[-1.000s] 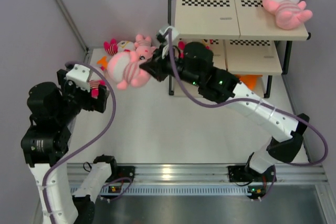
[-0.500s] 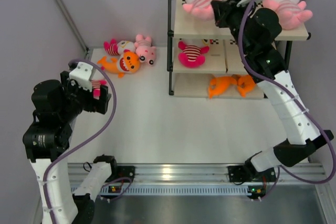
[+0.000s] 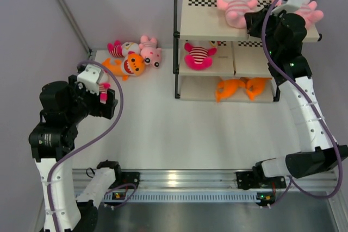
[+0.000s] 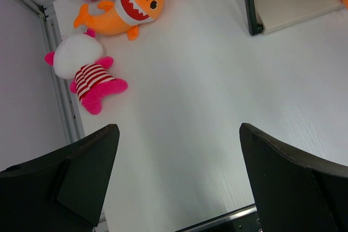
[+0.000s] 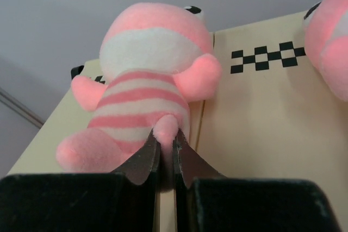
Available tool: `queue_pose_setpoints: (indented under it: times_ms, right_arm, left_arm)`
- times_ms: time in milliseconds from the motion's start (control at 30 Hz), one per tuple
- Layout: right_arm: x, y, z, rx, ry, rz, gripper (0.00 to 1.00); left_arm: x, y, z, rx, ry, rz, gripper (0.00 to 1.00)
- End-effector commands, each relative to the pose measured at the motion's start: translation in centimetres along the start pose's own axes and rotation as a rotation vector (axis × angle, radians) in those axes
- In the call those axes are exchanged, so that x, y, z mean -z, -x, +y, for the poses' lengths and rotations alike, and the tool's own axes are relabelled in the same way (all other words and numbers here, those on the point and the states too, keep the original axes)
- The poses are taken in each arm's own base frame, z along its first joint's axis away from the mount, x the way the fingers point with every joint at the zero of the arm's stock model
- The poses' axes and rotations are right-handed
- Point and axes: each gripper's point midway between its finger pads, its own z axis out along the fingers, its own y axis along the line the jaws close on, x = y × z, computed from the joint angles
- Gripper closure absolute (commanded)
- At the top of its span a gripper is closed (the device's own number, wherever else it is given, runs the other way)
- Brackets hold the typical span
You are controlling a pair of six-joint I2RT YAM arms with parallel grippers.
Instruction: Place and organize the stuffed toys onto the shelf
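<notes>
My right gripper is shut on a lower nub of a large pale pink toy, which is over the top board of the shelf. I cannot tell if it rests there. A second pale pink toy lies at the top right, partly behind the arm. A hot-pink toy is on the middle tier. Orange fish lie on the bottom tier. My left gripper hangs open and holds nothing, near a hot-pink striped toy.
At the table's back left lie an orange fish, another hot-pink toy and a small pink toy. The shelf's black front post stands between them and the tiers. Grey walls close in the back and left.
My right arm carried the pale pink toy from above the table pile to the top board, then moved it rightward along the board. The left arm shifted slightly and stayed open.
</notes>
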Motion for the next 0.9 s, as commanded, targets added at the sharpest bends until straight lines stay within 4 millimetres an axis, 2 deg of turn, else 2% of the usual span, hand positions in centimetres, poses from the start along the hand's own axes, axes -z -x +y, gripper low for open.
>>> queue_pose_setpoints:
  times_ms: [0,133,333,367,400,467,600,700,867]
  right_arm:
    - [1.8,1.6,-0.7,-0.023,-0.022,-0.049,1.0]
    - [2.1,1.4,-2.0,-0.037,-0.058,-0.057,1.0]
    - [2.2,2.2,-1.5,-0.012,-0.027,-0.065,0.98]
    - [2.3,2.2,-1.2,0.0,-0.012,-0.061,0.89]
    - [2.4,2.6,-0.4,0.013,0.028,-0.06,0.7]
    - [3.0,2.9,0.7,0.039,0.087,-0.055,0.52]
    - [4.5,3.8,1.8,0.065,0.139,-0.075,0.35]
    - [5.8,4.6,2.9,0.092,0.191,-0.08,0.26]
    - [8.8,7.1,4.0,0.147,0.223,-0.133,0.19]
  left_arm:
    - [-0.1,-0.2,-0.4,0.002,-0.022,0.005,0.02]
    - [-0.2,-0.3,-0.6,0.012,-0.03,0.009,0.02]
    - [-0.4,-0.7,-0.6,0.017,-0.032,0.018,0.02]
    - [-0.5,-0.8,-0.6,0.018,-0.034,0.02,0.02]
    - [-0.6,-0.9,-0.7,0.018,-0.038,0.024,0.02]
    - [-1.1,-1.2,-0.7,0.017,-0.05,0.039,0.02]
    - [-2.0,-2.0,-0.6,0.008,-0.055,0.063,0.02]
    - [-3.0,-2.9,-0.9,-0.003,-0.086,0.087,0.02]
    - [-5.5,-3.9,-2.1,-0.035,-0.219,0.135,0.02]
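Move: The right gripper still pinches the pink toy by one foot on the shelf's top board; the toy's middle is about 6 cm ahead and 4 cm left of it, 1 cm above. The other pink toy sits some 16 cm right and 3 cm ahead, 1 cm higher. From the left gripper, the red-striped toy on the table is roughly 26 cm ahead, 12 cm left and 30 cm below; the orange shark is about 35 cm ahead, straight on, 31 cm below. Ease the right gripper a couple of centimetres back and to the right with the foot still pinched, then open it wide to let go. Draw it back about 4 cm more, away from the pink toy, drifting left, rising slightly and turning some 10 degrees counter-clockwise. Meanwhile lower the open left gripper about 6 cm towards the table toys, tipping it further down. ##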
